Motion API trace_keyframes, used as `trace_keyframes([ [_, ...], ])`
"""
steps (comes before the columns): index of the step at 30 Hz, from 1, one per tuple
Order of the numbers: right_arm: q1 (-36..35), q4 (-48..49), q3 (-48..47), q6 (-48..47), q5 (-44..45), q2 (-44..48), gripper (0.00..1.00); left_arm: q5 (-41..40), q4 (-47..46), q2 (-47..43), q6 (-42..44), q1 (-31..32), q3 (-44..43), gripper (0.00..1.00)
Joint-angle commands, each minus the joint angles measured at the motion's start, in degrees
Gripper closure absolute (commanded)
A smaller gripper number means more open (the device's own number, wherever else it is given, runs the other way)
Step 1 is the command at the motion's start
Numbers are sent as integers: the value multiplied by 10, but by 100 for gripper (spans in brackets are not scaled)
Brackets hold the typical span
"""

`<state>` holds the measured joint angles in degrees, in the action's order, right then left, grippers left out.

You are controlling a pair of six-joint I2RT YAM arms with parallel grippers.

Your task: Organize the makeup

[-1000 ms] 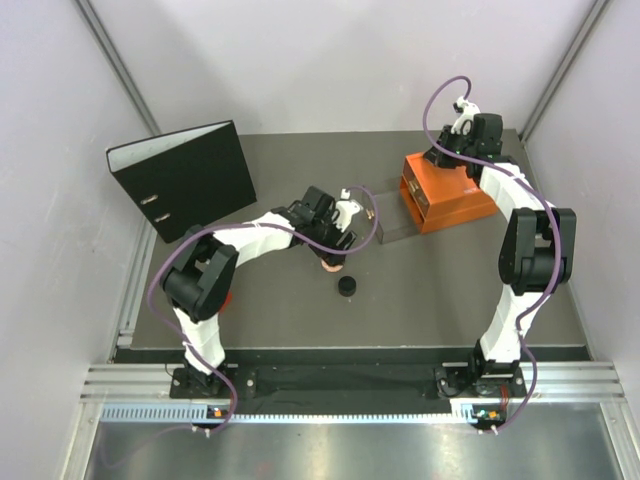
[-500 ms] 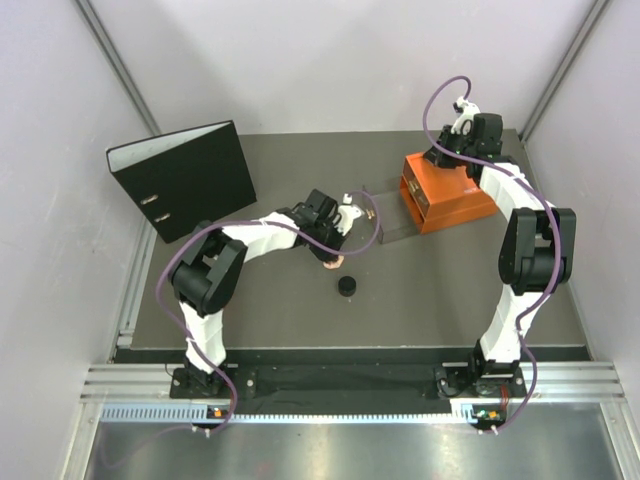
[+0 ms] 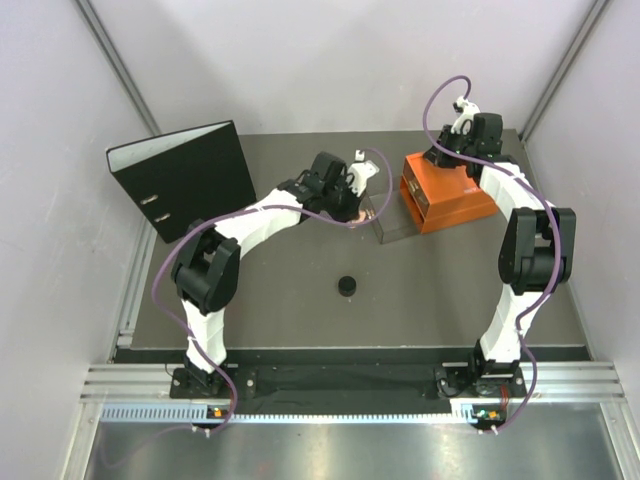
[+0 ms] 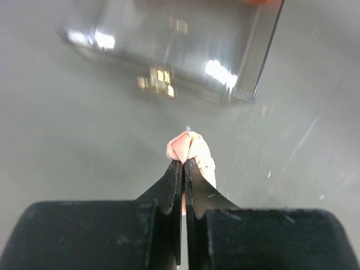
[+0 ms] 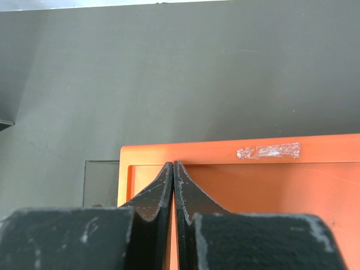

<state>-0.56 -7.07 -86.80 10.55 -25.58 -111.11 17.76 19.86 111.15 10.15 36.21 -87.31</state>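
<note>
My left gripper [image 3: 352, 206] is shut on a small soft pink cloth thing, whose edge sticks out past the fingertips [image 4: 184, 162]. It hangs over the grey table just short of a clear open drawer [image 4: 169, 45] lying in front of the orange box [image 3: 450, 195]. A small black round jar [image 3: 346, 286] sits alone on the table, nearer me. My right gripper [image 5: 173, 164] is shut on nothing and hovers over the orange box's top [image 5: 253, 169], at its back left corner [image 3: 441, 160]. No other makeup shows.
A black ring binder [image 3: 185, 178] stands at the back left. The clear drawer [image 3: 390, 226] juts out left of the orange box. White walls close the table on three sides.
The left gripper closed on the soft pink cloth thing near the black jar, lifted it, and carried it back and right toward the clear drawer. The right arm has not moved.
</note>
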Motion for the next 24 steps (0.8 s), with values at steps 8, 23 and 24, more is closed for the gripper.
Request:
trace_keyframes([
  [8,1,-219,51,-25,52,-86,100,78,-129,21,-77,9,-84,100],
  [23,1,-224,45,-25,55,-89,100,52,-141,69,-70,27,-128,9],
  [24,1,-223,45,-25,54,-90,100,48,-138,58,-65,26,-118,10],
])
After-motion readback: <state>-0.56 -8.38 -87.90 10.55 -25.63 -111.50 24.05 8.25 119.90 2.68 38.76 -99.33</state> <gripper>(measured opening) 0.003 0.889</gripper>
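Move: The left hand holds the peach powder puff in shut fingers. The open, empty lower drawer has its middle about 4 cm ahead of that hand, 9 cm to its right and 8 cm below; the orange box stands behind the drawer, some 8 cm ahead and 22 cm right, 4 cm lower. The black jar lies about 12 cm back, 1 cm left and 10 cm down. From the right hand the drawer is roughly 11 cm back, 8 cm left, 12 cm below. Carry the puff with the left gripper to the right, about 8 cm, and up some 7 cm with a little forward reach, until the fingers are over the open lower drawer, tilting them about 15 degrees flatter towards the right. Then sink a couple of centimetres and open the fingers wide to let go of the puff. ##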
